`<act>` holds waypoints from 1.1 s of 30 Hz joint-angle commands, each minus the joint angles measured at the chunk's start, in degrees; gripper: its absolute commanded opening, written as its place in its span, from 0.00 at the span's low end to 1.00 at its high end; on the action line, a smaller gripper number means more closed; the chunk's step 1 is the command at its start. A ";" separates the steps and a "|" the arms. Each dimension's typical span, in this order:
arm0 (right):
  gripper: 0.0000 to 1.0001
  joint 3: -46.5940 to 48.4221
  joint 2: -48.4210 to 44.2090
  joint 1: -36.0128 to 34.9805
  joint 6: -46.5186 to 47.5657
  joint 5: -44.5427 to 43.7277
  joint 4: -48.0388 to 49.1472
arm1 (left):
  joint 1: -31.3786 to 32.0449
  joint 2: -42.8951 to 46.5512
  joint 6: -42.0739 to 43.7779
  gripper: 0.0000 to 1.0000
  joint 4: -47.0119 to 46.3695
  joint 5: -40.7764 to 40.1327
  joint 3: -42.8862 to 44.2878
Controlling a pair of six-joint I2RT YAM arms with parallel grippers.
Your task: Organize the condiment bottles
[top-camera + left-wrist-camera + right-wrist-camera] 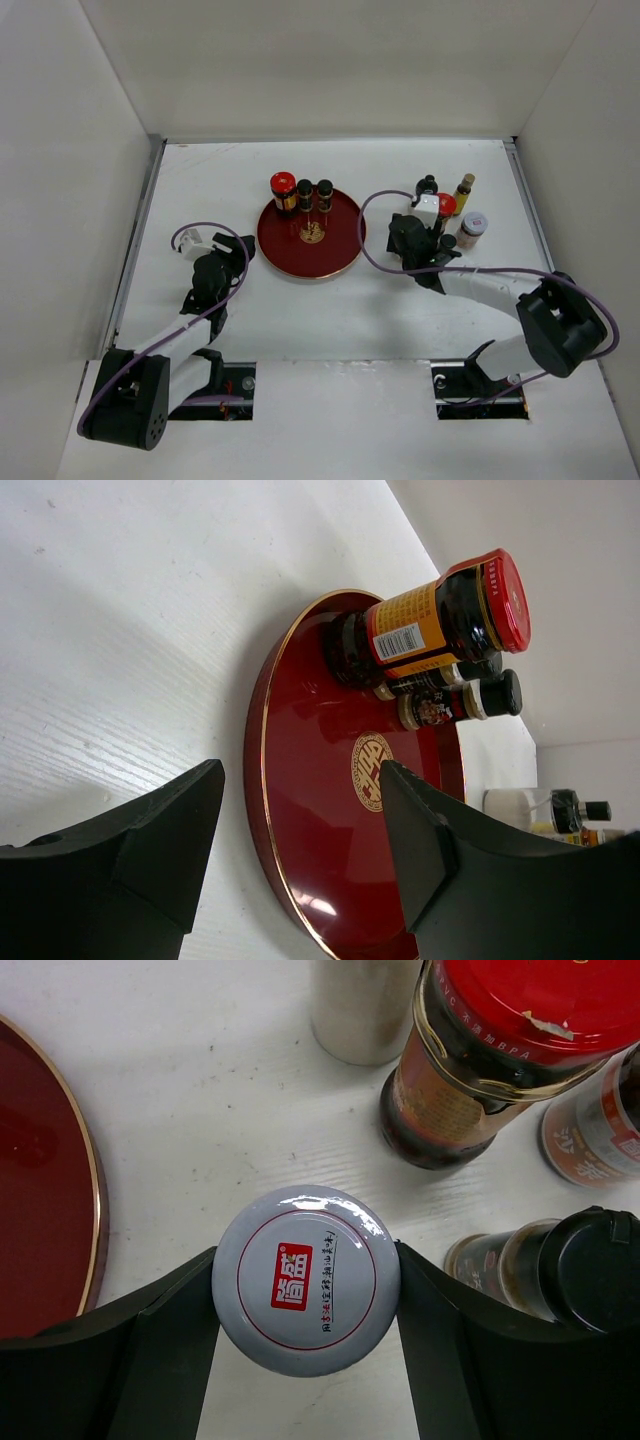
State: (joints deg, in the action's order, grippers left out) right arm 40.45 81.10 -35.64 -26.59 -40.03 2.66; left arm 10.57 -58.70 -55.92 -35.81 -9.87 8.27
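My right gripper (306, 1290) is shut on a white-lidded jar (306, 1278) with a red logo; both fingers touch the lid's sides. The jar stands on the table right of the red round tray (40, 1180). Close by are a brown jar with a red lid (500, 1040), a dark black-capped bottle (560, 1270) and a pale bottle (360, 1010). From above, that gripper (425, 228) covers the held jar. On the tray (300, 258) stand a red-lidded jar (283, 190) and two black-capped bottles (304, 193). My left gripper (300, 780) is open and empty by the tray's left rim (262, 780).
Behind and right of my right gripper stand a black-capped bottle (427, 185), a slim yellowish bottle (463, 190) and a white-lidded jar (472, 225). White walls enclose the table on three sides. A purple cable loops off each wrist.
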 commanded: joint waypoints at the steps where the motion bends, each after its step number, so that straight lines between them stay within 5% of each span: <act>1: 0.50 1.74 -3.92 -0.61 2.67 -2.07 7.71 | 0.11 0.34 0.02 0.62 -3.39 -0.24 0.25; 8: 0.49 9.19 -4.65 -9.56 7.07 -1.63 8.77 | -0.06 0.87 -0.24 0.62 -3.12 -0.51 -0.01; 19: 0.49 34.50 21.35 -20.12 10.15 7.42 15.36 | -3.66 1.39 -2.44 0.61 -2.60 0.20 -1.51; 33: 0.50 55.79 43.25 -21.53 11.21 10.85 12.20 | -5.52 -0.45 -4.55 0.61 -2.33 1.87 -1.77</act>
State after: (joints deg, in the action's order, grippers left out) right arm 90.56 124.42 -56.77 -16.01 -28.49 9.54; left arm 5.41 -58.76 -59.48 -35.75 -8.82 6.72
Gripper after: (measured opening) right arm 0.706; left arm 0.610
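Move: The grey-lidded jar is already between the right fingers. Its free spot inside the plate's left rim lies about 34 cm left, 5 cm ahead and 4 cm lower. The plate's red-lidded jar stands some 31 cm left and 12 ahead of that hand; two small black-capped bottles are about 26 and 21 cm left, both 13 ahead. From the left hand, the spot is roughly 8 cm right, 2 ahead and 5 below. The grey-lidded jar, still pinched by the right hand, is lifted about 9 cm, swept some 34 cm left over the plate's right rim while turning about 35 degrees counter-clockwise, then lowered about 7 cm towards the free spot on this side of the red-lidded jar, ending a little farther forward. The grip stays shut on it. The left hand edges about 2.5 cm left, away from the spot. ##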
